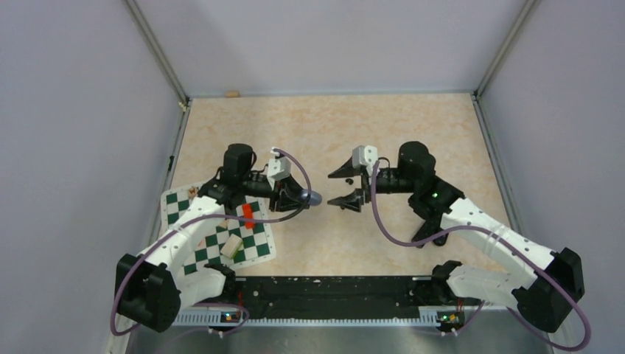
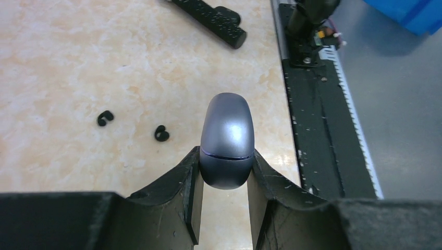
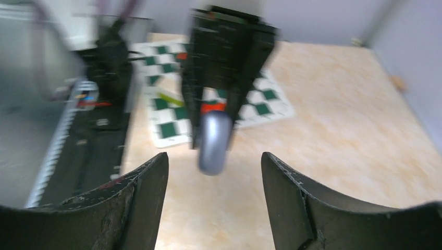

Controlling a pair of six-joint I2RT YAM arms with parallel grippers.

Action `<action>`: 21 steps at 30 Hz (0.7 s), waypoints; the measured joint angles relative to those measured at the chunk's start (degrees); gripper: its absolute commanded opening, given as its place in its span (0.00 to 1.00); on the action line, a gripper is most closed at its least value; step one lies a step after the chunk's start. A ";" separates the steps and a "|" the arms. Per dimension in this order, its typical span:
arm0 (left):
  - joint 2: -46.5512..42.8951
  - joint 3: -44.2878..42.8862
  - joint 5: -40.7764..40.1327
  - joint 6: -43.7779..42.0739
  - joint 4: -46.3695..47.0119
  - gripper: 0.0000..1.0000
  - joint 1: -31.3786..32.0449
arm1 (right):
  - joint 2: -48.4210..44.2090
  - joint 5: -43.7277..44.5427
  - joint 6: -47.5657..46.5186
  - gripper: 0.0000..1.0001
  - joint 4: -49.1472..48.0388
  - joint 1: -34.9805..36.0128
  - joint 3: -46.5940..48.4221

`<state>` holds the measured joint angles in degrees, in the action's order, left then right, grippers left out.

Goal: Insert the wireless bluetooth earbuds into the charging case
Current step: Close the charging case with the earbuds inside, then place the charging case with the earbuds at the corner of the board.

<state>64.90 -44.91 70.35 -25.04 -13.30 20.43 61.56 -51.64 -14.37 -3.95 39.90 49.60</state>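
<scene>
My left gripper (image 2: 224, 157) is shut on the charging case (image 2: 228, 130), a smooth grey-lavender oval with its lid closed, held by one end well above the table. From above, the case (image 1: 313, 197) sticks out of the left gripper (image 1: 298, 195) toward the right gripper (image 1: 345, 187). That gripper stands open a short way off, facing the case. The right wrist view is blurred: the case (image 3: 213, 143) hangs ahead of the open right gripper (image 3: 215, 161), apart from both fingers. Two tiny dark curled pieces (image 2: 105, 118) (image 2: 162, 133), apparently the earbuds, lie on the table just right of the case.
A green-and-white checkered mat (image 1: 214, 236) lies under the left arm, with a red piece (image 1: 248, 215) and a pale block (image 1: 232, 247) on it. A long black cylinder (image 2: 213, 21) lies near the black rail (image 1: 332, 291) along the near edge. Walls enclose the table.
</scene>
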 measured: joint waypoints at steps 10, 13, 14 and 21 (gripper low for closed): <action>11.87 -4.33 -23.78 13.68 6.40 0.00 -1.31 | -2.43 39.39 -1.42 0.86 -6.69 -8.48 -3.15; 18.95 -11.17 -29.59 15.67 3.26 0.00 -2.16 | -3.91 42.32 -0.68 0.87 -7.54 -12.63 -3.85; 21.09 -13.70 -30.88 15.98 1.88 0.00 -2.45 | -4.57 42.58 -0.31 0.87 -7.63 -13.94 -4.04; 42.45 -39.95 -34.29 16.55 -14.25 0.00 -6.86 | -8.35 41.18 2.54 0.87 -8.09 -22.32 -4.72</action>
<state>107.35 -84.86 36.05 -8.49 -27.55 13.56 53.21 -10.46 -11.84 -12.03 17.58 44.88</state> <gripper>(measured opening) 0.373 0.864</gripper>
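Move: The charging case, already shut, sits in the left fingers, its middle about 2 cm right of that hand's point and level with it. Bare tabletop lies some 25 cm ahead and 20 cm below; the near black earbud is about 8 cm ahead and 14 cm right, the far one 18 cm ahead and 16 cm right, both on the table. From the empty right hand the case lies about 9 cm left, 2 cm back and 5 cm lower. The closed charging case stays pinched in the left fingers and is carried about 23 cm forward over the table, sinking some 8 cm while the hand turns counter-clockwise and its fingertips tip further down. The empty right hand leaves it, sweeping forward and then mostly right, roughly 17 cm each way, swinging some 60 degrees clockwise and opening wider. ##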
